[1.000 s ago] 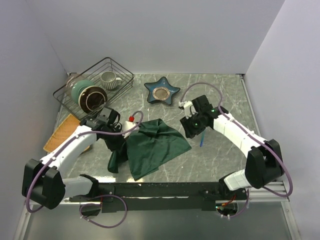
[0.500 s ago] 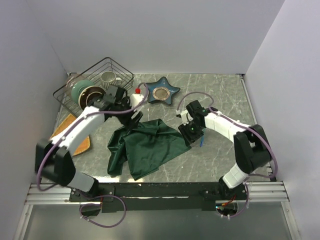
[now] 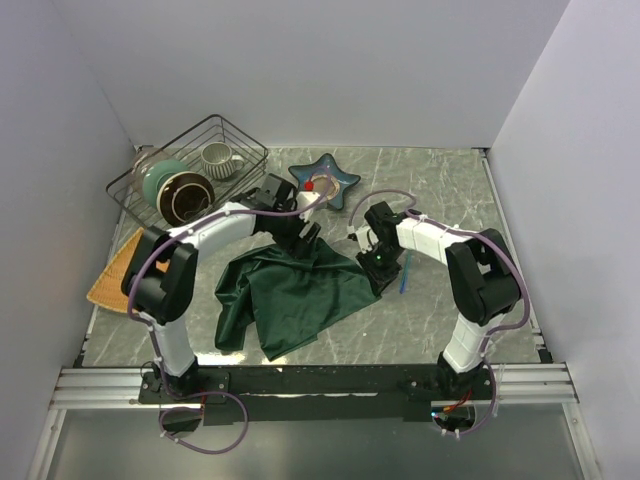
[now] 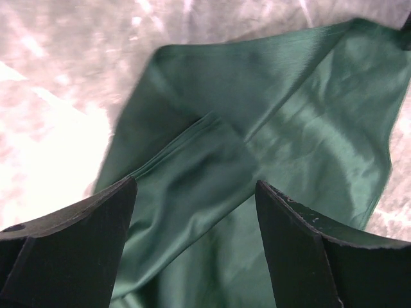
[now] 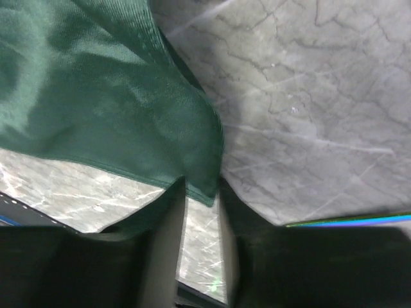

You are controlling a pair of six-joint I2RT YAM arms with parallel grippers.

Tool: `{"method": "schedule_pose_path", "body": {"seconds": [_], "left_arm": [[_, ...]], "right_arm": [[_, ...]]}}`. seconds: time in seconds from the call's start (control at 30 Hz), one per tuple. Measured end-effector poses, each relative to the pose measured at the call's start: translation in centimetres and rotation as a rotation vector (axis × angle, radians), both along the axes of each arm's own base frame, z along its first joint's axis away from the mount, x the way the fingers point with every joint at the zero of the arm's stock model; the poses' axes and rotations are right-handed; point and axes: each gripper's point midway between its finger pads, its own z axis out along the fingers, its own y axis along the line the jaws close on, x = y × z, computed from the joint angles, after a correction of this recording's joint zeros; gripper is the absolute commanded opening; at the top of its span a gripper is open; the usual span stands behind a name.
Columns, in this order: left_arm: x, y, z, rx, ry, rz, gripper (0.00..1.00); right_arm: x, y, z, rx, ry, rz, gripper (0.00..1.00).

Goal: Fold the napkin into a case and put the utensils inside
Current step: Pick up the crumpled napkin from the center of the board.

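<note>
The dark green napkin (image 3: 295, 292) lies crumpled and partly spread in the middle of the table. My left gripper (image 3: 305, 238) hangs over its far edge, open wide, with only folds of the napkin (image 4: 212, 160) below the fingers (image 4: 83, 231). My right gripper (image 3: 377, 268) is at the cloth's right corner. In the right wrist view that napkin corner (image 5: 204, 173) pokes between the fingertips, and the jaws stand narrow with a strip of table still showing between them. A blue utensil (image 3: 403, 279) lies just right of this gripper, and shows as a thin streak (image 5: 350, 221).
A blue star-shaped dish (image 3: 325, 183) sits behind the napkin, close to the left wrist. A wire basket (image 3: 225, 135) with bowls and a mug stands at the back left. An orange-tan mat (image 3: 108, 278) lies at the left edge.
The left arm swung from the napkin's left side to its far edge and its gripper opened. The right gripper came down onto the napkin's right corner and its jaws narrowed.
</note>
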Motion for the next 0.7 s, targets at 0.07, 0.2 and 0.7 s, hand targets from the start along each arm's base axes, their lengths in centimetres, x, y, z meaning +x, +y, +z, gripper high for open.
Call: {"method": "schedule_pose_path", "body": {"seconds": [0.07, 0.2, 0.7], "left_arm": [[-0.4, -0.7, -0.7, -0.007, 0.020, -0.014, 0.82], [-0.9, -2.0, -0.9, -0.021, 0.026, -0.024, 0.83], [-1.2, -3.0, -3.8, 0.127, -0.027, -0.001, 0.13]], "right_arm": [[0.0, 0.0, -0.1, -0.002, 0.006, -0.001, 0.00], [-0.2, 0.0, -0.2, -0.003, 0.014, -0.009, 0.00], [2.1, -1.9, 3.8, 0.022, -0.136, -0.120, 0.00]]}}
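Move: The napkin's right corner lies between the right fingertips, about 1 cm below that hand point. The blue utensil on the board is some 5 cm to this hand's right and 4 cm farther out. For the left hand, the napkin's crumpled fold lies about 3 cm to its right, 2 cm back and 6 cm below; from there the blue star dish is roughly 13 cm ahead and 2 cm to the right. The napkin's right corner is pinched as the right fingers shut fully on it, then carried up about 4 cm while the hand eases some 2 cm forward and right, tilting slightly. The crumpled fold is approached by the open left hand, which slides about 4 cm right above it, then sinks some 3 cm with its fingers partly closing around the cloth. ##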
